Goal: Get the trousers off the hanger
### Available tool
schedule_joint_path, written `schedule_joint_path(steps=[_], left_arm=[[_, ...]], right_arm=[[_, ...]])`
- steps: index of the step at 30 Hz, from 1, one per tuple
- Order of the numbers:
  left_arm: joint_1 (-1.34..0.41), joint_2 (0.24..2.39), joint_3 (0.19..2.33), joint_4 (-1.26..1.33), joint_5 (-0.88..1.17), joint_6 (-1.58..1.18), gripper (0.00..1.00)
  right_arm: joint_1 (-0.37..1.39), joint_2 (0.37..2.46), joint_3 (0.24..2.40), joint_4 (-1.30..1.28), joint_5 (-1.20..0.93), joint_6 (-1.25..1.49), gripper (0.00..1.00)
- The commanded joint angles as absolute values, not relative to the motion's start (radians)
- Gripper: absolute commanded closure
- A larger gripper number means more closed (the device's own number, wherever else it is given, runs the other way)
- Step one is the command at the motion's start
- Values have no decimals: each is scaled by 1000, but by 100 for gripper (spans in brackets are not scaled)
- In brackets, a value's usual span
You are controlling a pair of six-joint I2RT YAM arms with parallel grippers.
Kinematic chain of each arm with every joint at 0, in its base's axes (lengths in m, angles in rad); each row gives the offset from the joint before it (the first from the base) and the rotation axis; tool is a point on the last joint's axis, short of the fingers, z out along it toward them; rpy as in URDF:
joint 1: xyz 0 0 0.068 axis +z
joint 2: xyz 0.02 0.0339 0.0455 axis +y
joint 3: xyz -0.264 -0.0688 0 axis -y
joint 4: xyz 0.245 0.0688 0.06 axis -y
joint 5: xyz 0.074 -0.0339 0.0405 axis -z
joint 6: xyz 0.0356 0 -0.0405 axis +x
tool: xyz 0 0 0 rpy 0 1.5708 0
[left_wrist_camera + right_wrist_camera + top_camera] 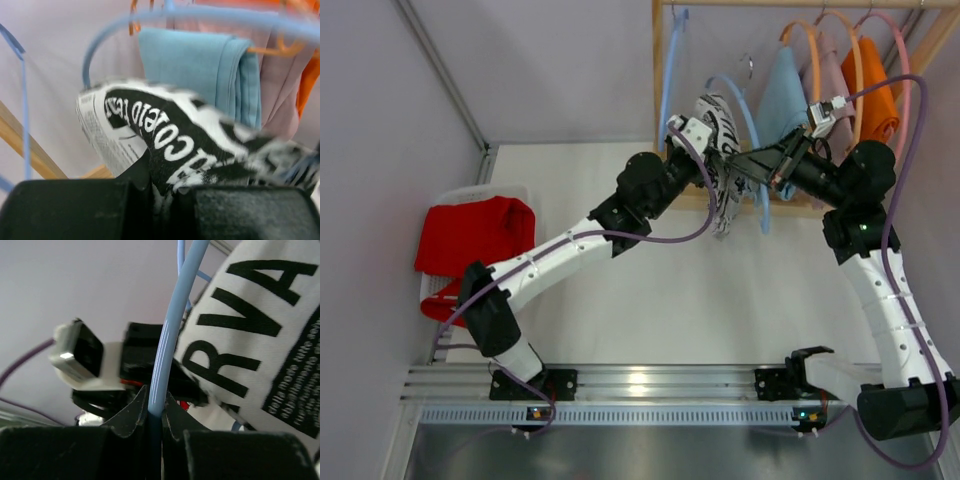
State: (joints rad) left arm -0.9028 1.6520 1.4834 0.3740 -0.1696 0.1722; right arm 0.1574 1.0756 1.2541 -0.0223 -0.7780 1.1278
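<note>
The white trousers with black print [722, 160] hang over a light blue hanger [752, 125] at the wooden rack. My left gripper [712, 160] reaches in from the left and is shut on a fold of that printed cloth [165, 130]; the cloth is pinched between the black fingers of the left gripper [167, 192]. From the right, my right gripper [745, 162] is shut on the hanger's blue rod [172, 330], which runs up between the tips of the right gripper [155, 410]. The printed trousers [260, 330] fill the right of that view.
The wooden rack [660, 60] also carries light blue trousers [782, 100], mauve trousers [835, 80] and orange trousers [875, 100] on their own hangers. Red trousers [475, 240] lie in a white basket [470, 192] at the left. An empty blue hanger [670, 70] hangs further left.
</note>
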Motion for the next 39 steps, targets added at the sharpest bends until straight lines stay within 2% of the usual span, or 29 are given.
schedule_joint_path(steps=[1, 10, 16, 31, 36, 39], left_arm=[[-897, 1517, 1601, 365, -160, 78, 100], [-897, 1479, 1801, 239, -187, 37, 100], [-897, 1489, 1929, 195, -147, 12, 100], [-899, 1523, 2134, 179, -107, 3, 100], [-899, 1483, 2126, 138, -52, -54, 100], [-899, 1411, 2024, 132, -5, -90, 100]], right_arm=[[153, 1025, 1227, 184, -808, 1069, 100], [97, 994, 1080, 166, -821, 1043, 100], [80, 979, 968, 66, -793, 991, 100], [52, 1023, 795, 25, -755, 930, 100], [54, 1017, 787, 17, -747, 894, 100], [54, 1009, 801, 12, -744, 874, 100]])
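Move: The left hand has the patterned trousers pinched. The side of the blue hanger held by the right hand lies about 6 cm back, 6 cm to the right and slightly above. From the left hand, an empty blue hanger hangs roughly 16 cm ahead and 9 cm left, and the light-blue trousers some 14 cm ahead and 12 cm right, near its height. From the right hand, the pinched cloth is about 6 cm ahead, 6 cm left and slightly lower. Upward goes the left hand, some 24 cm, drawing back and to its left by 8–9 cm as well and rolling its left side down about 20 degrees, its closed fingers keeping the patterned trousers. Meanwhile the right hand keeps its pinch on the blue hanger and carries it down about 20 cm, tipping nose-down late on, so that hanger and cloth are pulled apart. ##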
